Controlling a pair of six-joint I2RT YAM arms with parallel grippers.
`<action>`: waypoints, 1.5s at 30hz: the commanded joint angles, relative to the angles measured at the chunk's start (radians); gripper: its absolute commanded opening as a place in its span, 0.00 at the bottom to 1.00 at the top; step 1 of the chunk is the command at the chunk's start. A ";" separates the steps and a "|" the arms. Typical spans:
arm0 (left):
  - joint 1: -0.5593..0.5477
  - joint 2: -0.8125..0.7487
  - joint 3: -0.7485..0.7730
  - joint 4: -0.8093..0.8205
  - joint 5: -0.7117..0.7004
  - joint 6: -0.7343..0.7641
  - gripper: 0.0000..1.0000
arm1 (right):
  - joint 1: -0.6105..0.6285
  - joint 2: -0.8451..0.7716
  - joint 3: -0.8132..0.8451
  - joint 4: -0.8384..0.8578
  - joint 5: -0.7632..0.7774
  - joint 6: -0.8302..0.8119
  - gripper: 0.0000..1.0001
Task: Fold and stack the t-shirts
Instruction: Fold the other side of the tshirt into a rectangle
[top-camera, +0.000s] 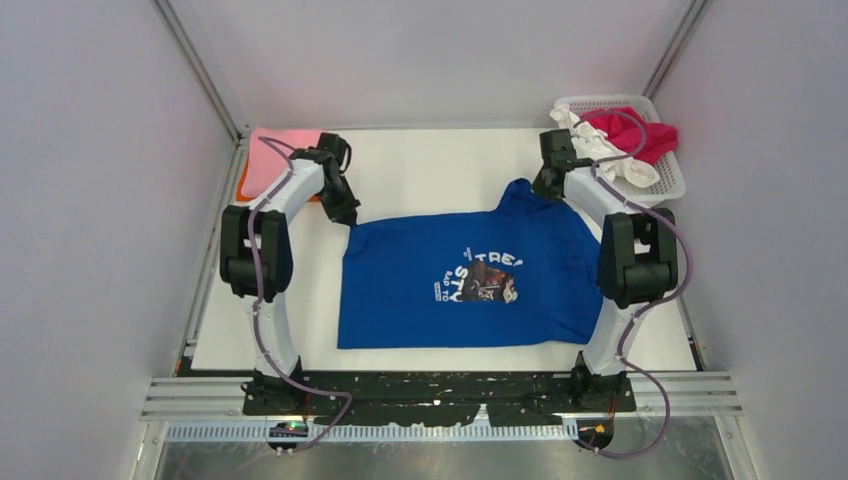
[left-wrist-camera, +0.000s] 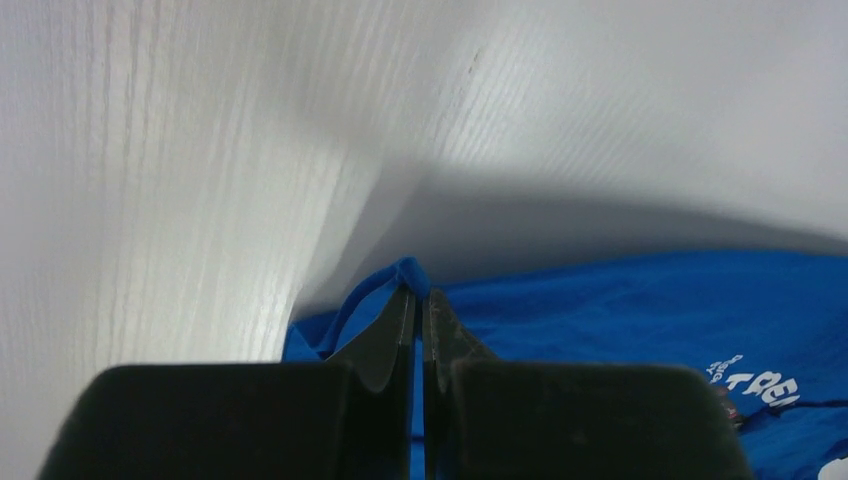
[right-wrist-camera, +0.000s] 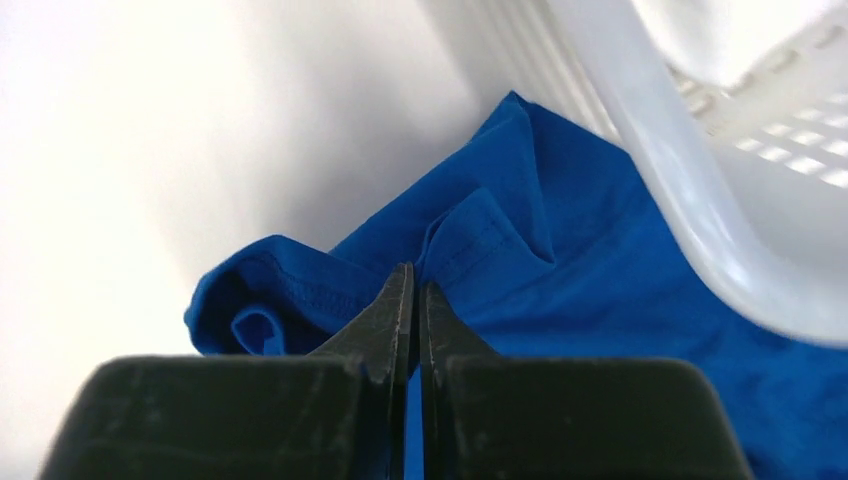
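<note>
A royal-blue t-shirt (top-camera: 460, 275) with a dark round graphic and white lettering lies spread on the white table. My left gripper (top-camera: 347, 215) pinches its far left corner; in the left wrist view the jaws are shut on a fold of blue cloth (left-wrist-camera: 405, 275). My right gripper (top-camera: 545, 185) is shut on the raised far right part of the shirt (right-wrist-camera: 470, 240), close to the basket. A pink t-shirt (top-camera: 285, 150) lies folded on an orange one (top-camera: 243, 185) at the far left. Crimson (top-camera: 635, 135) and white (top-camera: 610, 155) shirts sit in the basket.
A white plastic mesh basket (top-camera: 672, 180) stands at the far right corner; its wall (right-wrist-camera: 640, 130) is right beside my right gripper. White walls with metal posts close in the table on three sides. A black rail runs along the near edge.
</note>
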 joint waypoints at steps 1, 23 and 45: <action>-0.029 -0.112 -0.078 0.069 -0.015 0.005 0.00 | 0.021 -0.166 -0.097 -0.008 0.046 -0.077 0.05; -0.117 -0.484 -0.495 0.148 -0.179 0.011 0.00 | 0.137 -0.805 -0.472 -0.419 0.184 -0.118 0.05; -0.153 -0.616 -0.573 -0.001 -0.246 -0.026 0.98 | 0.246 -1.007 -0.621 -0.592 0.078 0.037 0.88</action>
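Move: The left hand holds the blue shirt's far-left corner; its landing spot on the shirt's left edge is about 15 cm back, 1 cm left and 5 cm down. The print is roughly 17 cm back and 27 cm right, the pink stack 17 cm ahead and 17 cm left. The right hand holds the sleeve side, bound some 30 cm back, 2 cm right and 6 cm down; the print is about 25 cm back and 13 cm left, the basket 10 cm ahead and 19 cm right. Both grippers keep their pinch on the blue shirt's far edge and draw it back over the shirt towards the robot, then open and let go. The left travels about 15 cm nearly level; the right covers some 30 cm, rising about 7 cm, then sinking again while its fingers tip to point more straight down. ##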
